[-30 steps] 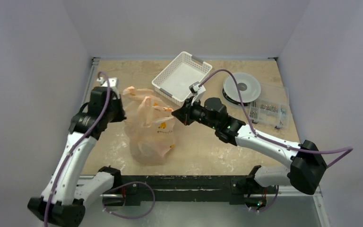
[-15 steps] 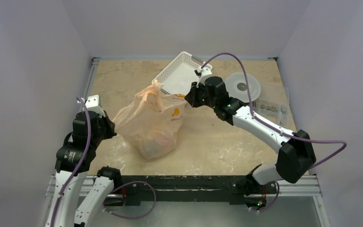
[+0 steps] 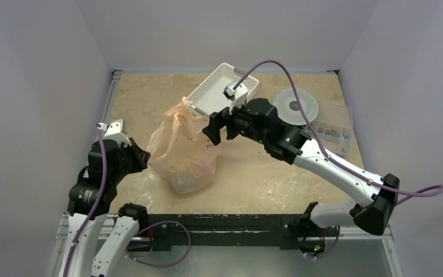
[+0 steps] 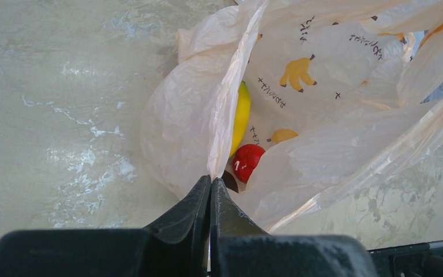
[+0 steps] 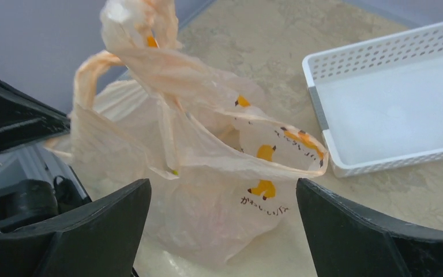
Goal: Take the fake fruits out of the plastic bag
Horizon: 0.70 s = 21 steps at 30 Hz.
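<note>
The pale-orange plastic bag (image 3: 180, 151) stands crumpled on the table, its mouth held up. My left gripper (image 3: 142, 157) is shut on the bag's rim (image 4: 226, 115), pinching a fold of film between its jaws (image 4: 210, 182). Through the open mouth I see the fake fruits: a yellow one (image 4: 241, 115), a red one (image 4: 248, 162) and a dark sliver (image 4: 229, 181) low in the bag. My right gripper (image 3: 214, 130) hangs open beside the bag's upper right side. Its fingers (image 5: 92, 231) straddle the bag (image 5: 207, 173) without touching it, and nothing is held between them (image 5: 224, 202).
A white perforated basket (image 3: 210, 98) stands behind the bag, and its rim also shows in the right wrist view (image 5: 375, 46). A round grey spool (image 3: 295, 105) and a clear box of small parts (image 3: 333, 136) lie at the back right.
My right gripper has let go of the bag's handle, opened wide and risen a little. The bag's right side has slackened. The left gripper keeps its hold.
</note>
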Tool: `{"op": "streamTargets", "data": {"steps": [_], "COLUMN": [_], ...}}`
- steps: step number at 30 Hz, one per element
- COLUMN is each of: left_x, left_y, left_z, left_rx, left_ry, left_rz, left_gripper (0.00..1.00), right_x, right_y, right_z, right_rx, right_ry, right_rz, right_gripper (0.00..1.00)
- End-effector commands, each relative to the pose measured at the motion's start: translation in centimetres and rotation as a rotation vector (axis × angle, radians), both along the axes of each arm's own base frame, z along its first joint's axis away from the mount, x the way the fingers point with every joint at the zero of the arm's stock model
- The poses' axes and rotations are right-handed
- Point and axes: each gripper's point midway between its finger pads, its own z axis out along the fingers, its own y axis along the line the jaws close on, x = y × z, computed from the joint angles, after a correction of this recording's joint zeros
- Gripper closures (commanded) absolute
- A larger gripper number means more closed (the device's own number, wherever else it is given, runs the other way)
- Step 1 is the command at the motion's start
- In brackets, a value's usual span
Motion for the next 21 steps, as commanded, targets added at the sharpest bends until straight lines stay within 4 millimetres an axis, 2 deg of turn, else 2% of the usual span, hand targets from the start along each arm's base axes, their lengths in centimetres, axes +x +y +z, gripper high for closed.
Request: {"op": "streamTargets", "data": {"steps": [1, 2, 4, 6, 8, 9, 11, 14, 15, 16, 17, 18, 19, 21], "left_x": [0.3, 0.3, 0.3, 0.3, 0.4, 0.4, 0.7, 1.1, 1.2, 1.4, 1.6, 1.9, 2.2, 3.1], "left_y": [-0.7, -0.8, -1.0, -1.1, -1.3, -1.5, -1.7, -2.2, -2.2, -2.2, -2.1, -1.9, -1.5, -1.1], "left_z": [1.6, 1.6, 1.4, 1.2, 1.1, 1.0, 1.0, 1.1, 1.2, 1.3, 1.4, 1.4, 1.5, 1.7], "left_rx": [-0.049, -0.052, -0.055, -0.063, -0.076, -0.086, -0.101, -0.119, -0.122, -0.125, -0.128, -0.130, -0.134, -0.141], "left_ry": [-0.049, -0.047, -0.040, -0.035, -0.032, -0.029, -0.032, -0.031, -0.031, -0.034, -0.035, -0.038, -0.041, -0.064], "left_rz": [-0.014, -0.020, -0.030, -0.030, -0.035, -0.038, -0.041, -0.051, -0.051, -0.045, -0.031, -0.010, 0.023, 0.067], "left_gripper": [1.00, 1.00, 1.00, 1.00, 1.00, 1.00, 1.00, 1.00, 1.00, 1.00, 1.00, 1.00, 1.00, 1.00], "right_x": [-1.5, -2.5, -3.5, -2.8, -1.2, -0.7, -0.8, 0.0, 0.4, 0.6, 0.7, 0.7, 0.6, -0.5], "right_y": [1.5, 2.8, 4.8, 5.9, 6.7, 7.5, 8.9, 9.3, 9.2, 9.0, 8.6, 8.2, 7.4, 6.1], "right_z": [4.5, 5.7, 6.5, 6.6, 6.5, 5.6, 5.6, 4.3, 3.7, 3.0, 2.4, 1.8, 1.5, 0.7], "right_rx": [0.192, 0.260, 0.313, 0.310, 0.305, 0.275, 0.258, 0.230, 0.213, 0.192, 0.174, 0.166, 0.166, 0.188], "right_ry": [-0.048, -0.057, -0.065, -0.068, -0.043, -0.029, -0.044, -0.098, -0.106, -0.108, -0.113, -0.119, -0.120, -0.116], "right_rz": [0.044, 0.073, 0.063, -0.023, -0.113, -0.121, -0.105, -0.171, -0.193, -0.214, -0.230, -0.249, -0.272, -0.257], "right_gripper": [0.01, 0.01, 0.01, 0.01, 0.01, 0.01, 0.01, 0.03, 0.08, 0.18, 0.33, 0.61, 0.98, 1.00]}}
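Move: The bag's near handle loop, on the rim, lies about 9 cm left of the right fingers, 1 cm back and some 2 cm below. The bag's upright fold stands roughly 10 cm left and 7 cm ahead of the right hand, at its height; the basket about 24 cm ahead, 1 cm right, 27 cm down; the fruits some 8 cm back, 11 cm left, 26 cm down. From the left hand, the loop is roughly 12 cm right, 7 cm ahead, 4 cm up. Swing the open right gripper left to the bag's near handle loop, about 10 cm in all, arching up and back over roughly 4 cm first, then coming forward and down some 6 cm. Shut the fingers at the end to pinch the loop, turning the wrist about 10 degrees clockwise. Keep the left fingers pinched on the left rim, easing a little right and forward. ##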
